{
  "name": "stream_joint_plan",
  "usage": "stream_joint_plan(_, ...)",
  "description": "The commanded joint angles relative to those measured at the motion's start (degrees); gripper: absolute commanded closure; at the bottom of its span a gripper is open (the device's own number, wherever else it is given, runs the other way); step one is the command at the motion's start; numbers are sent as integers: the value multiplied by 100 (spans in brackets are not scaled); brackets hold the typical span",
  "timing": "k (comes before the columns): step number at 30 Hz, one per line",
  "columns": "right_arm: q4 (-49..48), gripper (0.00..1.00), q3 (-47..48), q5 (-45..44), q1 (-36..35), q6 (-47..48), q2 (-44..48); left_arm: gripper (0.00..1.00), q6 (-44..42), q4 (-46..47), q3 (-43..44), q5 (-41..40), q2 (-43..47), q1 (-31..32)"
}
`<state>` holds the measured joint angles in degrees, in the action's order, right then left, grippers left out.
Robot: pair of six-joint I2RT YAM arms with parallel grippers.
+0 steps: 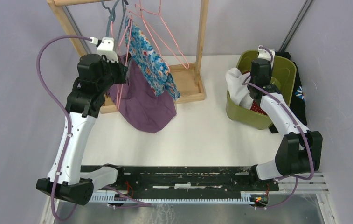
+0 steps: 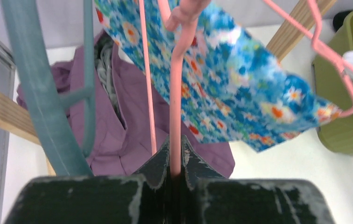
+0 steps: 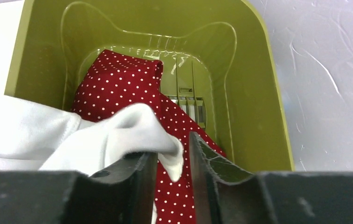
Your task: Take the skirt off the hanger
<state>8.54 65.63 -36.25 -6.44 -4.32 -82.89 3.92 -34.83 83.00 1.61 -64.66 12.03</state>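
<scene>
My left gripper [image 1: 123,70] [image 2: 176,140] is shut on the wire of a pink hanger [image 2: 175,93] that hangs from the wooden rack [image 1: 201,46]. The white skirt [image 1: 237,84] [image 3: 39,135] is off the hanger and lies draped over the left rim of the olive-green bin [image 1: 286,74] [image 3: 258,93]. My right gripper [image 1: 260,70] [image 3: 173,140] hangs over the bin. Its jaws stand apart, with a tip of the white cloth loose in the gap, resting against the left finger.
A blue floral garment [image 1: 151,60] [image 2: 239,84] hangs on the rack, beside a teal hanger [image 2: 39,93], and a purple one lies on the table, over the rack's base. A red dotted cloth [image 3: 118,84] lies in the bin. Dark clothing [image 1: 300,93] sits right of it.
</scene>
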Motion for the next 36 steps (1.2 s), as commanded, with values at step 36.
stream_joint_plan(36, 193, 43, 290, -87, -7, -221, 836, 97, -342, 143, 3062, -41, -3261, -383)
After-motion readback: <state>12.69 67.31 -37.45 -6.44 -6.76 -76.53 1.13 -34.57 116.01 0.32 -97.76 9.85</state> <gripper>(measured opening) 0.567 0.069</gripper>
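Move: The left hand still grips the emptied pink hanger; the wooden rail lies about 18 cm straight ahead and 14 cm above. The blue floral skirt hangs some 8 cm ahead, 11 to the right; the grey-blue hanger is roughly 6 ahead, 4 left. The right hand, already partly open over the basket, has the white skirt about level fore and aft, 5 cm left and 6 below. Left carries the pink hanger forward about 15 cm towards the rail, rising first; right opens wider, then rises. ##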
